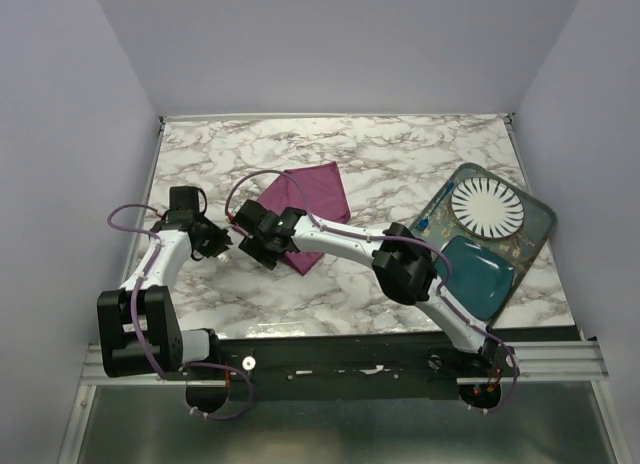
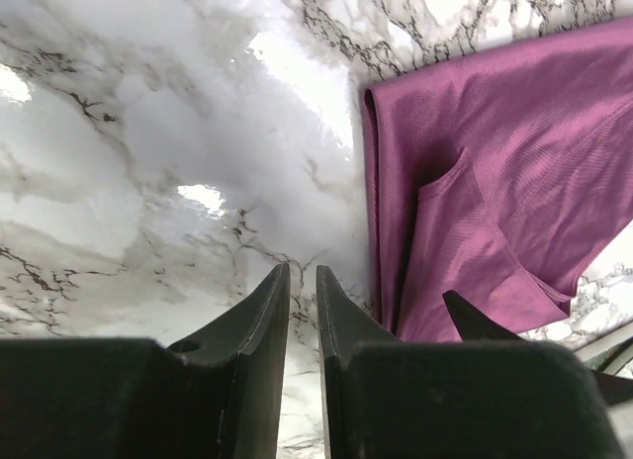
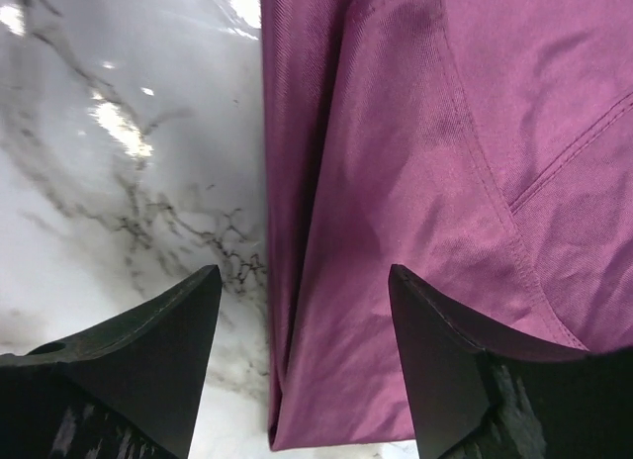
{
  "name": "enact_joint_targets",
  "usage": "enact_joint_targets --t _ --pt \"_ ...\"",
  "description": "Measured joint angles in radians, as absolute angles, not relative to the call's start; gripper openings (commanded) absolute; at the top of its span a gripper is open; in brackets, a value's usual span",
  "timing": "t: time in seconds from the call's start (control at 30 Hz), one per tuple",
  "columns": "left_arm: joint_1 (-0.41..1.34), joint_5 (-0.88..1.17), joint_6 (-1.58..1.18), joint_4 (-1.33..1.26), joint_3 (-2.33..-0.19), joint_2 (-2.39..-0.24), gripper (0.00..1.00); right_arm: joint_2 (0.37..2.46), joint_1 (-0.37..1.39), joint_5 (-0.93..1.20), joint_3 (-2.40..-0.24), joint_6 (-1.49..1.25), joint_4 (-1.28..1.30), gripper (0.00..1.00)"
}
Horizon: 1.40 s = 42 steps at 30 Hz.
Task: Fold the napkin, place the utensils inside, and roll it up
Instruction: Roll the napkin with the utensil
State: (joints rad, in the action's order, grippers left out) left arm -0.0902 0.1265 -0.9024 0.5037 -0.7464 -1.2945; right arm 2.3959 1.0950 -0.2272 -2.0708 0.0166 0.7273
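Observation:
The plum-purple napkin (image 1: 315, 191) lies folded on the marble table (image 1: 400, 154), with its folded long edge toward the left. My right gripper (image 1: 262, 248) stands open low over the near end of that fold. In the right wrist view its fingers straddle the folded edge of the napkin (image 3: 415, 162), one fingertip (image 3: 198, 291) over bare marble and the other over cloth, gripping nothing. My left gripper (image 1: 220, 240) hovers over marble just left of the napkin (image 2: 495, 162). Its jaws (image 2: 302, 273) are open only a narrow slit with nothing between them. A blue utensil lies on the tray at the right.
A dark patterned tray (image 1: 535, 229) at the right holds a white ribbed plate (image 1: 487, 208) and a teal-blue dish (image 1: 478, 274). White walls enclose the table on three sides. A black finger (image 2: 465, 319) of the right gripper pokes into the left wrist view over the cloth.

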Motion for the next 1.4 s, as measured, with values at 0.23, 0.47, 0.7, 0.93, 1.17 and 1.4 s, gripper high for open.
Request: enact_joint_targets --t 0.23,0.47,0.7,0.93,1.17,1.4 --pt "-0.117 0.116 -0.902 0.516 -0.746 -1.287 0.24 2.426 1.100 -0.285 -2.099 0.030 0.728 0.65" --pt "-0.131 0.115 -0.899 0.519 -0.746 -1.279 0.25 2.464 1.128 -0.345 -2.150 0.030 0.729 0.49" --pt "-0.141 0.113 -0.889 0.524 -0.743 -1.277 0.36 2.486 1.149 -0.433 -2.161 0.026 0.718 0.19" --pt "-0.142 0.134 -0.861 0.504 -0.719 -1.277 0.45 2.491 1.151 -0.487 -2.156 0.040 0.675 0.00" --pt "-0.143 0.262 -0.834 0.397 -0.630 -1.278 0.55 2.478 1.134 -0.383 -2.143 0.043 0.672 0.00" --pt "-0.143 0.428 -0.884 0.220 -0.559 -1.320 0.66 2.413 1.022 -0.047 -2.069 -0.058 0.664 0.00"
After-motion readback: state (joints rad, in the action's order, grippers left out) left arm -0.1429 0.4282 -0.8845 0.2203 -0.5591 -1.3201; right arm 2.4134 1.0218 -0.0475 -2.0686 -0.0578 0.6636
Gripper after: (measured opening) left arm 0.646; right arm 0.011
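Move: For the right hand, the middle of the napkin's rolled near edge is about 2 cm ahead, 1 cm left and 1 cm below. The napkin's left corner is some 7 cm ahead and 8 cm left of that hand, its near corner roughly 4 cm back and 7 cm right. From the left hand, the rolled edge's middle lies about 8 cm right, 1 cm back and 3 cm down; the napkin's left corner is 5 cm ahead and 2 cm right. Forward and slightly left by about 2 cm, sinking a touch, the right hand tips its fingers outward and shuts them from wide open, pinching the rolled edge; it then eases back 1 cm and tilts some 20 degrees the other way, keeping its hold. The left hand drifts 1.5 cm left, then swings 5 cm right and 2 cm down towards the edge, rolling, fingers opening wide. ##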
